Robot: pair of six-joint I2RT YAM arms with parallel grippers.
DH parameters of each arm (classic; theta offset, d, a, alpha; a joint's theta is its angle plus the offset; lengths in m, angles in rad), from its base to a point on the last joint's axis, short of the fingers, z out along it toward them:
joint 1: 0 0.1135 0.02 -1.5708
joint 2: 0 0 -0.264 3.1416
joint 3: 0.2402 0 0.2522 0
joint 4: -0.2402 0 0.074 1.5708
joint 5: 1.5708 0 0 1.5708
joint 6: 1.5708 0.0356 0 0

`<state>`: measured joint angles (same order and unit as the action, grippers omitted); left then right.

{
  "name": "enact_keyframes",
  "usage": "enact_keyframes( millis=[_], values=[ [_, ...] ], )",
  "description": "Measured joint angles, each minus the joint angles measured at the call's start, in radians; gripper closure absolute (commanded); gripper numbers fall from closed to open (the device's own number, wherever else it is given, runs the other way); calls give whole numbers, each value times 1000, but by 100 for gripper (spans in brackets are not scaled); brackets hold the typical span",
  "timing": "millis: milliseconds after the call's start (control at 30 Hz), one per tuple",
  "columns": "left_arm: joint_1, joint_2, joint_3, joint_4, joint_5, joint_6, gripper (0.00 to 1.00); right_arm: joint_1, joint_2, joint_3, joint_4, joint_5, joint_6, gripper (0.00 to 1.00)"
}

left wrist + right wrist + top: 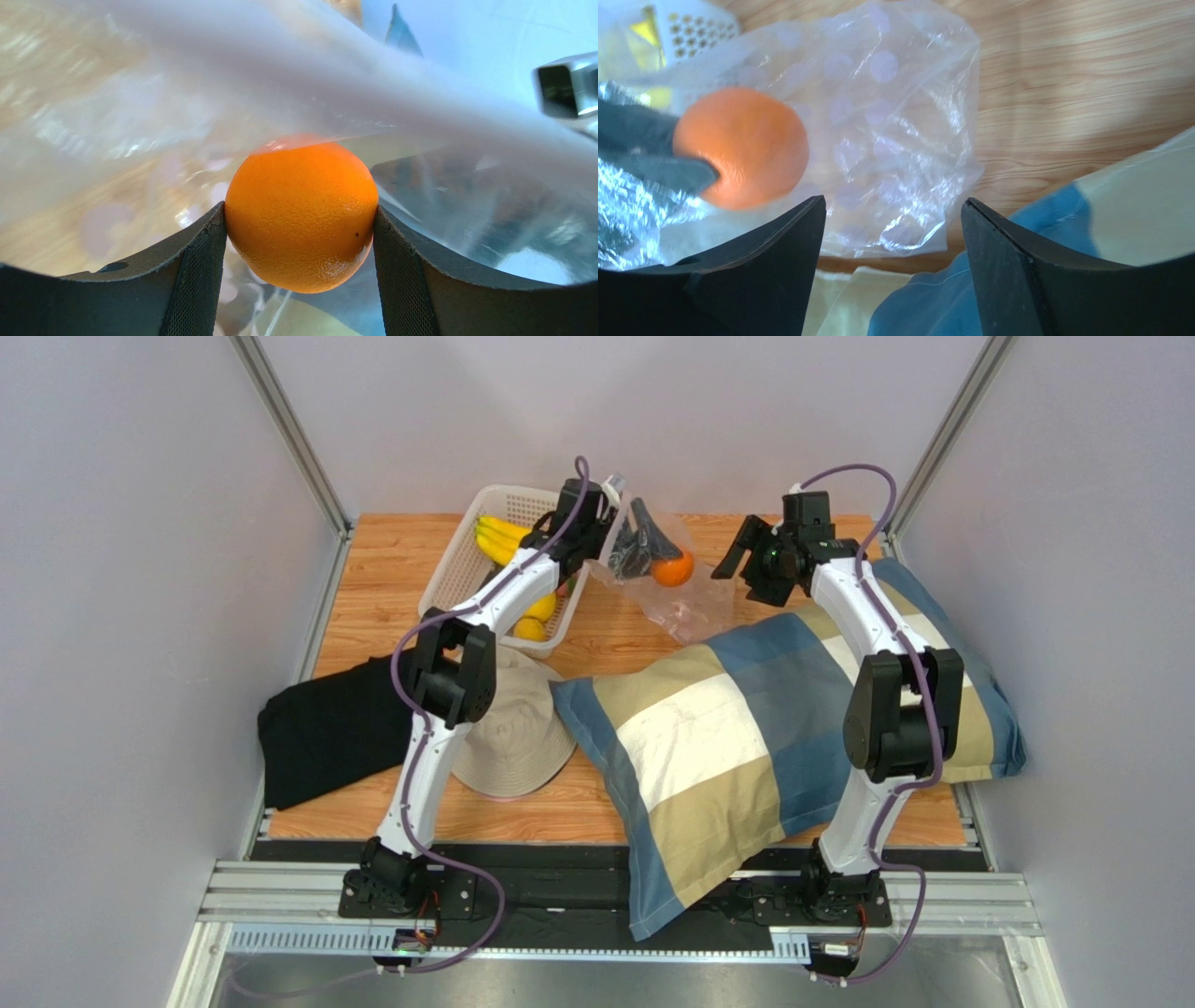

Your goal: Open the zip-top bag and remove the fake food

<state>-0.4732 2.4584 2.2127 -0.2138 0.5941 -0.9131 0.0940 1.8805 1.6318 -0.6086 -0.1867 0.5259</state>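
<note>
The clear zip-top bag (676, 611) hangs crumpled above the wooden table between the basket and the pillow; it also shows in the right wrist view (899, 133). My left gripper (648, 549) is shut on the orange (302, 213), held at the bag's far end with plastic film (140, 119) around it. The orange also shows in the top view (673, 569) and the right wrist view (741, 147). The grey shiny shape (484, 210) beside it is my left gripper, seen through the plastic. My right gripper (892, 206) is open and empty, above the bag's near edge and the pillow corner (732, 557).
A white mesh basket (463, 567) at the back left holds the yellow banana bunch (498, 536) and yellow round fruits (533, 623). A checked pillow (758, 742) fills the right side. A beige hat (519, 735) and black cloth (330, 728) lie left.
</note>
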Motion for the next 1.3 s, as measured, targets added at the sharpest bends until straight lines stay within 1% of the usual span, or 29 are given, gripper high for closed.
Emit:
enact_keyframes(
  millis=[100,167,300,333,500,633,767,867,933,1000,1100,1200,1300],
  values=[
    [-2,-23,0,-8,-1,-13,100,1,-36,-61,57,-76,0,19],
    [-4,-32,1,-14,0,-25,100,2,-46,-69,98,-118,28,16],
    [-9,-34,2,-28,0,-38,100,3,-72,-73,151,-140,175,13],
    [-10,-34,2,-34,0,-41,100,3,-94,-91,161,-140,246,0],
    [-22,-37,2,-62,0,-45,100,3,-150,-176,192,-135,432,0],
    [-30,-51,4,-96,-1,-34,100,10,-139,-180,203,-138,522,0],
    [-37,-63,66,-198,-16,28,100,22,-126,-186,238,-139,588,6],
    [-43,-94,78,-264,-37,82,100,28,-99,-184,263,-145,604,7],
    [-50,-107,120,-354,-78,140,100,30,-79,-173,257,-140,594,7],
    [-59,-122,153,-413,-126,194,100,30,-62,-140,222,-119,550,7],
    [-76,-161,158,-465,-195,245,100,30,-55,-70,145,-80,464,5],
    [-89,-200,161,-483,-239,238,100,33,-61,7,101,-37,367,4],
    [-99,-204,200,-486,-261,211,100,37,-100,16,92,-14,295,3]
  ],
)
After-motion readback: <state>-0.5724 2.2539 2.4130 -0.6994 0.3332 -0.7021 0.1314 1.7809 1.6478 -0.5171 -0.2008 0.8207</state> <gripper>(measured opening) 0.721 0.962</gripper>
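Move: The left hand already grips the orange inside the bag; the basket's middle is some 25 cm to its left, 4 cm farther out and 12 cm lower. The bag's loose end hangs about 6 cm to its right, 4 cm nearer the base and 8 cm down. From the right hand that end is about 4 cm left, 1 cm back and 8 cm below; the orange is about 9 cm left and 2 cm ahead at its height, and the pillow's middle roughly 12 cm right, 15 cm back and 12 cm down. Up and back goes the left hand, about 10 cm higher and 6 cm nearer the base, slowly at first, then climbing steadily with its left side tipping up some 15 degrees, orange kept pinched. The right hand opens wider as it loops left beside the bag, rolls its left side up nearly 30 degrees, dips, partly unrolls and ends about 7 cm higher; no grip on the bag begins. ##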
